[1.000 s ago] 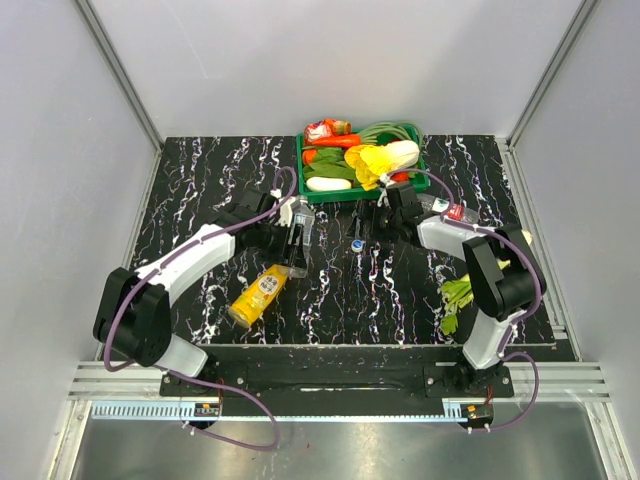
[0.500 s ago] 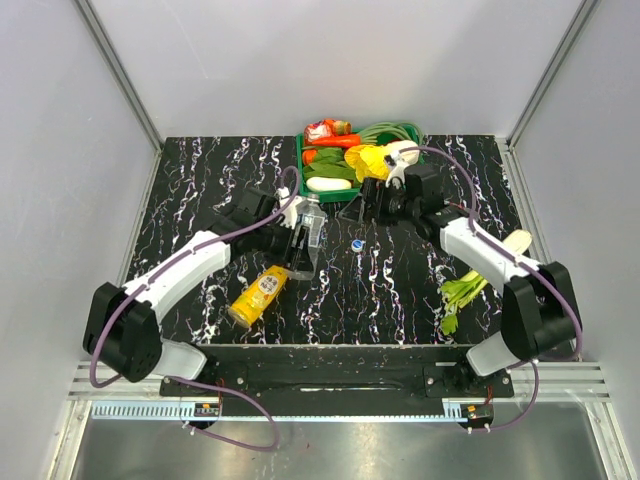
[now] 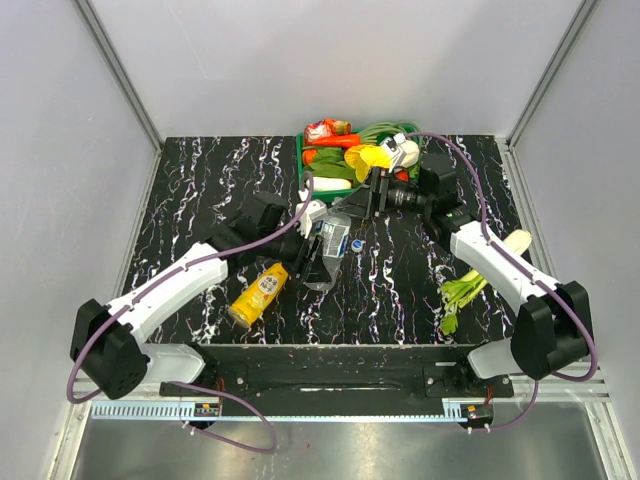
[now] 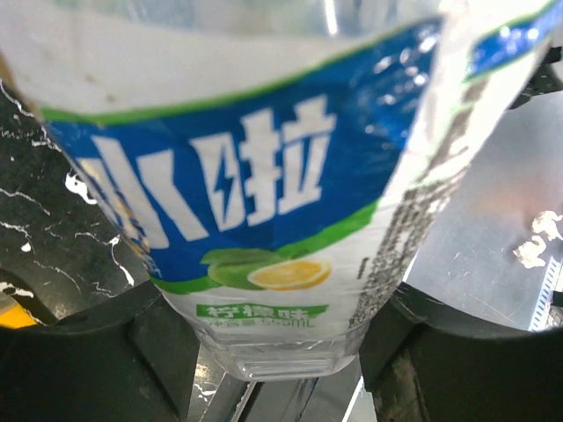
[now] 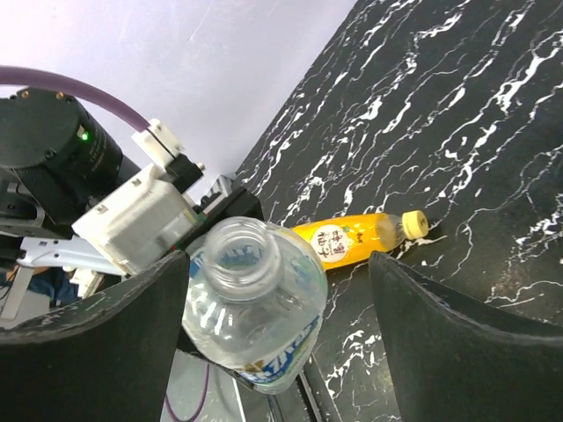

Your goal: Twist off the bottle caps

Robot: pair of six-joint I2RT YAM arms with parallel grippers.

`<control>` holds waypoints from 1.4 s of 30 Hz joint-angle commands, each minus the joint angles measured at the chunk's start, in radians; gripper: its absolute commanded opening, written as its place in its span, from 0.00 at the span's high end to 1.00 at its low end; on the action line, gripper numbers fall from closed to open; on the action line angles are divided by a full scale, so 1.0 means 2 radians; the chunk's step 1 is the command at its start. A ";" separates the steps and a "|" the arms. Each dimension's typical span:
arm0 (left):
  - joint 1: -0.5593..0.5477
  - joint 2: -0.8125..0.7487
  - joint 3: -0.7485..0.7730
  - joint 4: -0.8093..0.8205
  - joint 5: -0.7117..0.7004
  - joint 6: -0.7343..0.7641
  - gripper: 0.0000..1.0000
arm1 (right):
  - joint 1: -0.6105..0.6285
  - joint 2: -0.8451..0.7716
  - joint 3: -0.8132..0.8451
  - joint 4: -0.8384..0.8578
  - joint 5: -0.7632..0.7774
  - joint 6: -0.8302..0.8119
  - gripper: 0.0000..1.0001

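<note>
My left gripper (image 3: pixel 315 255) (image 4: pixel 277 356) is shut on the clear water bottle (image 3: pixel 333 240) (image 4: pixel 264 176) near its base, holding it tilted above the table. Its blue-and-white label fills the left wrist view. The bottle's mouth (image 5: pixel 237 253) is bare, with no cap on it. A small blue cap (image 3: pixel 357 243) lies on the table just right of the bottle. My right gripper (image 3: pixel 370 197) (image 5: pixel 277 272) is open, one finger on each side of the bottle's neck without touching it. The orange juice bottle (image 3: pixel 258 292) (image 5: pixel 347 243) lies on its side, its yellow cap (image 5: pixel 413 222) still on.
A green tray (image 3: pixel 302 165) full of vegetables stands at the back centre, right behind my right gripper. A leafy green stalk (image 3: pixel 457 295) and a pale vegetable (image 3: pixel 520 240) lie on the right by the right arm. Grey walls enclose the black marbled table (image 3: pixel 200 190).
My left arm has lifted the water bottle and carried it right, toward the middle. My right arm has pulled back from the blue cap and turned to face the bottle's mouth.
</note>
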 commanded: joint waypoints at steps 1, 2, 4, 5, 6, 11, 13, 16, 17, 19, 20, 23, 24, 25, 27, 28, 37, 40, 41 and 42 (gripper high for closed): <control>-0.003 -0.031 0.012 0.051 0.042 -0.001 0.83 | 0.001 -0.017 0.001 0.051 -0.046 0.020 0.16; -0.004 -0.033 0.012 0.050 0.045 -0.001 0.83 | 0.001 -0.018 -0.002 0.060 -0.048 0.026 0.18; -0.005 -0.036 0.010 0.051 0.047 0.000 0.82 | 0.001 -0.021 -0.007 0.075 -0.053 0.035 0.22; -0.005 -0.039 0.008 0.051 0.046 0.001 0.82 | 0.001 -0.021 -0.008 0.082 -0.054 0.041 0.24; -0.005 -0.041 0.006 0.051 0.046 0.001 0.81 | 0.001 -0.022 -0.008 0.086 -0.055 0.044 0.25; -0.006 -0.043 0.003 0.052 0.051 -0.001 0.80 | 0.001 -0.021 -0.007 0.106 -0.063 0.059 0.35; -0.006 -0.043 0.003 0.052 0.051 0.000 0.80 | 0.001 -0.018 -0.006 0.106 -0.067 0.062 0.42; -0.007 -0.045 0.002 0.052 0.051 0.002 0.79 | 0.002 -0.019 -0.007 0.104 -0.066 0.064 0.49; -0.007 -0.045 0.003 0.052 0.050 0.003 0.79 | 0.001 -0.021 -0.006 0.104 -0.067 0.064 0.52; -0.007 -0.044 0.003 0.052 0.052 0.003 0.78 | 0.001 -0.021 -0.006 0.105 -0.069 0.067 0.60; -0.008 -0.043 0.003 0.052 0.052 0.003 0.78 | 0.001 -0.022 -0.006 0.106 -0.070 0.067 0.67; -0.008 -0.042 0.003 0.052 0.052 0.003 0.77 | 0.001 -0.024 -0.006 0.108 -0.072 0.067 0.89; -0.008 -0.043 0.002 0.052 0.051 0.003 0.77 | 0.001 -0.025 -0.006 0.107 -0.073 0.066 0.96; -0.008 -0.043 0.002 0.052 0.049 0.004 0.76 | 0.002 -0.025 -0.005 0.105 -0.073 0.063 1.00; -0.008 -0.044 0.000 0.052 0.044 0.005 0.73 | 0.001 -0.028 -0.005 0.098 -0.070 0.058 1.00; -0.008 -0.046 0.000 0.052 0.042 0.005 0.68 | 0.001 -0.030 -0.004 0.093 -0.070 0.051 1.00; -0.008 -0.062 -0.004 0.059 -0.028 -0.003 0.15 | 0.001 -0.047 0.011 0.011 -0.028 -0.017 1.00; -0.008 -0.063 0.003 0.060 -0.061 -0.014 0.06 | 0.002 -0.053 0.015 -0.013 -0.007 -0.038 1.00; -0.007 -0.063 0.005 0.060 -0.070 -0.015 0.01 | 0.001 -0.058 0.015 -0.022 0.002 -0.046 1.00; -0.007 -0.064 0.008 0.057 -0.086 -0.018 0.01 | 0.001 -0.060 0.016 -0.029 0.011 -0.054 1.00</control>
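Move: The neck of the uncapped bottle is practically at my right hand, about 1 cm back and 1 cm left of it, already between the open fingers. My left hand still grips the bottle low down, with the neck some 11 cm ahead, 3 cm right and 10 cm above it. From my right hand, the blue cap lies on the table about 7 cm ahead, 5 cm right and 26 cm below; the juice bottle lies 5 cm back, 17 cm left, at about that same depth. I pass the bottle across: my right hand eases about 4 cm up and back with a slight turn, closing until its fingers pinch the open neck, then sinks about 1 cm with the grip kept. My left hand carries the bottle up 2 to 3 cm, waits for that grip, then opens wide and lets go of the bottle's lower part, edging slightly forward and up. ##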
